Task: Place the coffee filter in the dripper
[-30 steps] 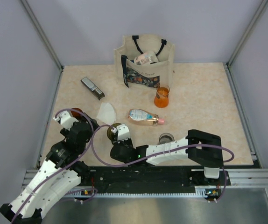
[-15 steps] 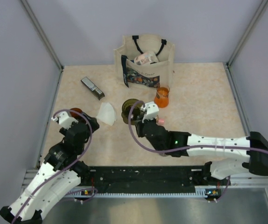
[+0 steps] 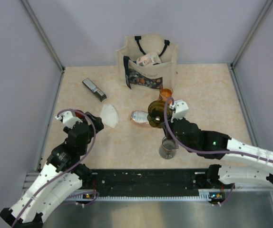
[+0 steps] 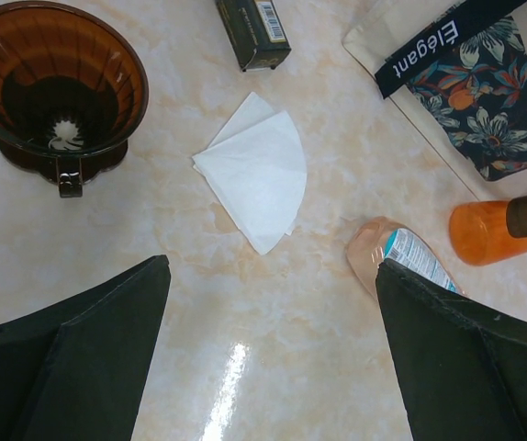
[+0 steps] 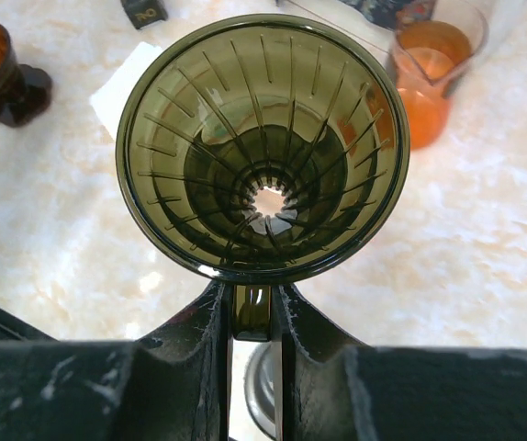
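The white folded coffee filter (image 3: pixel 110 115) lies flat on the table; it also shows in the left wrist view (image 4: pixel 259 175). My right gripper (image 3: pixel 165 113) is shut on the handle of an olive-green ribbed dripper (image 3: pixel 156 111) and holds it above the table, mouth up (image 5: pixel 262 147), the fingers (image 5: pixel 210 340) clamping the handle. My left gripper (image 3: pixel 92 123) is open and empty (image 4: pixel 273 266), just near of the filter. A second, brown dripper (image 3: pixel 78 114) stands left of the filter (image 4: pixel 57 87).
A tote bag (image 3: pixel 148 59) stands at the back. An orange beaker (image 3: pixel 165 92) and a pink bottle (image 3: pixel 139 117) lie by the held dripper. A dark box (image 3: pixel 94 90) lies far left. A glass cup (image 3: pixel 168 147) stands under my right arm.
My right arm has swung from the near left to the right and farther back, carrying the green dripper to over the pink bottle. The left arm has barely shifted.
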{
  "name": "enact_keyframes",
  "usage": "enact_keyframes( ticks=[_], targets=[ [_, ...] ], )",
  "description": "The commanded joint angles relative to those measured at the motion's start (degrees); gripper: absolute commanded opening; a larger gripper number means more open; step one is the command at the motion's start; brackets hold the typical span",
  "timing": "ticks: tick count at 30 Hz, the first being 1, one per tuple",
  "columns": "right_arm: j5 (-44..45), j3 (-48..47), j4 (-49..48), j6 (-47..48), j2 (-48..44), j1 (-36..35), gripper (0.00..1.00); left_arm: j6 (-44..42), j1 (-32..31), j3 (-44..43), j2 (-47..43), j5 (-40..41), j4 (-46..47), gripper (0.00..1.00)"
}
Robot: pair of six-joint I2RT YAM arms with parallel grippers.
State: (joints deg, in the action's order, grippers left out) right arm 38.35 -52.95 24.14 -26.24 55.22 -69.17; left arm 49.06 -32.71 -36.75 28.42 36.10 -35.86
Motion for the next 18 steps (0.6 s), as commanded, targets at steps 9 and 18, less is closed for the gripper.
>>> enact_keyframes(
  ticks=[9, 18],
  targets=[
    [-3.25, -3.92, 4.09, 4.61, -4.87, 14.74, 0.0, -3.62, 0.1, 0.72, 6.81, -4.46, 9.93, 0.99],
    [-24.71, -2.24, -15.69, 23.84, 3.74, 31.72, 0.0, -5.81, 0.28, 1.77, 9.37, -5.78, 13.01, 0.99]
  ],
)
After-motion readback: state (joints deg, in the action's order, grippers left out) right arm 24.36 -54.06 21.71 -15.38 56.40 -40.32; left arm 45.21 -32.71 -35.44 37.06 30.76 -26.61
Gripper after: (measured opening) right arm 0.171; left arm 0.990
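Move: My right hand holds the green dripper by its handle; the orange beaker stands some 24 cm ahead, 5 cm to the right and 17 cm below. The bottle lies about 13 cm ahead and 4 left, the glass pitcher 3 cm back and 5 right. From my open left hand the coffee filter lies roughly 12 cm ahead, 3 right and 18 below, with the brown dripper about 10 cm ahead and 14 left. Keeping the green dripper's handle pinched, I carry it nearly level with my right hand, first to the right and then forward, about 9 cm each way, towards the orange beaker and away from the glass pitcher, turning some 10 degrees clockwise. Meanwhile my left hand, fingers still wide open, eases about 4 cm right and forward, sinking slightly, towards the coffee filter. ##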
